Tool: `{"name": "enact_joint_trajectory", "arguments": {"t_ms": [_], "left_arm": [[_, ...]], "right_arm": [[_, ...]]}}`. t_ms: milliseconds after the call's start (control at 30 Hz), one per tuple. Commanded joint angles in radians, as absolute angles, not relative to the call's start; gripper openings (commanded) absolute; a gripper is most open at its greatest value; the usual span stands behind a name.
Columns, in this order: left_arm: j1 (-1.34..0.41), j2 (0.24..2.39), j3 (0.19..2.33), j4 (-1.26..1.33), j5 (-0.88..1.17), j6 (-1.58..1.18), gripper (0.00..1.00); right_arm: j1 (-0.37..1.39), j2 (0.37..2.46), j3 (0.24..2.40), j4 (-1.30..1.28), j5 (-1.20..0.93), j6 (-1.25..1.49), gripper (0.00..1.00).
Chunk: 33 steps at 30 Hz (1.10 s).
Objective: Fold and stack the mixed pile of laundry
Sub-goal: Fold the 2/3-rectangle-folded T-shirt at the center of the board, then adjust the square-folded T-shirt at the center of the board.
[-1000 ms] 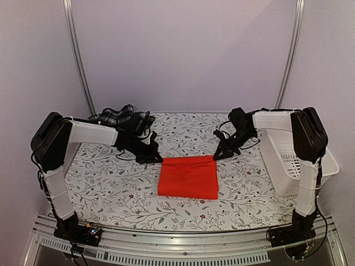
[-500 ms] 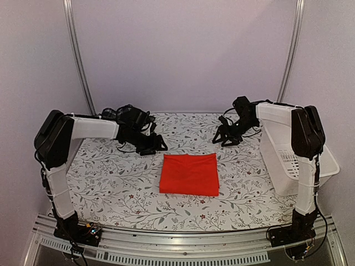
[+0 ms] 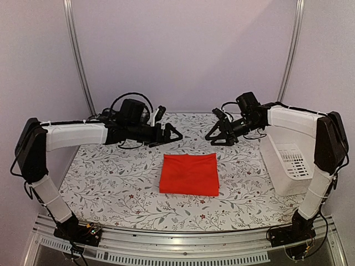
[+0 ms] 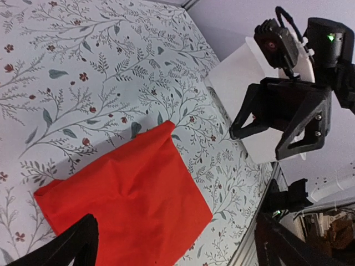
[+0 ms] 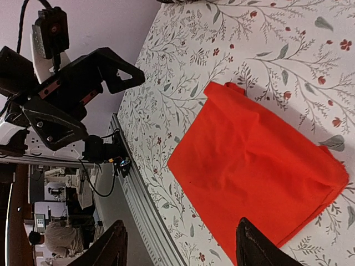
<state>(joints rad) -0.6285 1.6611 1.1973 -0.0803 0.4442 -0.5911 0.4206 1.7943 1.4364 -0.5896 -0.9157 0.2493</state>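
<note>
The red shirt (image 3: pixel 188 173) lies folded into a flat square in the middle of the floral table cover, with nothing touching it. My left gripper (image 3: pixel 171 125) hovers open above and behind its far left corner. My right gripper (image 3: pixel 214 126) hovers open behind its far right corner. In the left wrist view the red shirt (image 4: pixel 125 208) lies below the wide-spread left gripper (image 4: pixel 177 249). Under the open right gripper (image 5: pixel 183 249) the red shirt (image 5: pixel 260 166) shows again. The plaid garment is hidden behind my left arm at the back left.
A white plastic basket (image 3: pixel 294 160) stands at the right edge of the table, beside the right arm. The aluminium frame rail (image 3: pixel 183 244) runs along the near edge. Floral table cover (image 3: pixel 111 177) shows on both sides of the shirt.
Both grippers have opened and let go of the red shirt's far corners. They lifted and drew back toward the far side. The shirt now lies flat.
</note>
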Motion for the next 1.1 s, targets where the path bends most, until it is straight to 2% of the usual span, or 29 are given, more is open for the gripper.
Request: {"name": "enact_joint_trajectory", "arguments": {"t_ms": [0,200,700,867,967,1067], "left_arm": [[-0.704,1.76,1.116,0.101,0.565,-0.691,0.98],[-0.735,1.922,1.178,0.173,0.584,-0.733,1.0],[-0.576,2.209,1.254,0.409,0.707,-0.887,1.0],[-0.535,2.22,1.202,0.531,0.727,-0.981,1.0],[-0.509,2.154,1.142,0.567,0.725,-0.986,1.0],[-0.518,2.042,1.169,0.379,0.71,-0.84,1.0]], "right_arm": [[0.485,1.851,1.318,-0.38,-1.073,0.358,0.66],[0.503,2.003,1.31,-0.229,-1.127,0.448,0.66],[0.395,2.355,1.529,-0.213,-1.031,0.512,0.63],[0.374,2.404,1.602,-0.263,-0.994,0.5,0.63],[0.367,2.38,1.655,-0.34,-0.96,0.466,0.62],[0.376,2.288,1.684,-0.424,-0.965,0.406,0.63]]}}
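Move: From the left gripper, the T-shirt's middle lies about 9 cm back, 10 cm right and 17 cm down; its far left corner is 1 cm ahead, 4 cm left. From the right gripper, the T-shirt's middle is some 9 cm back, 12 cm left, 16 cm down; its far right corner is 2 cm ahead, 2 cm right. The plaid bundle sits roughly 21 cm ahead and 27 cm left of the left gripper; the white basket about 4 cm back, 35 cm right of the right. Lower both open grippers about 15 cm to the T-shirt, drawing them back and inward some 4 to 6 cm at first and tipping their forward sides down some 20 degrees. As they get low, sweep both forward to the T-shirt's far edge, each just inside its far corner, fingers resting on the cloth and still open; swing the left slightly outward at the end. ##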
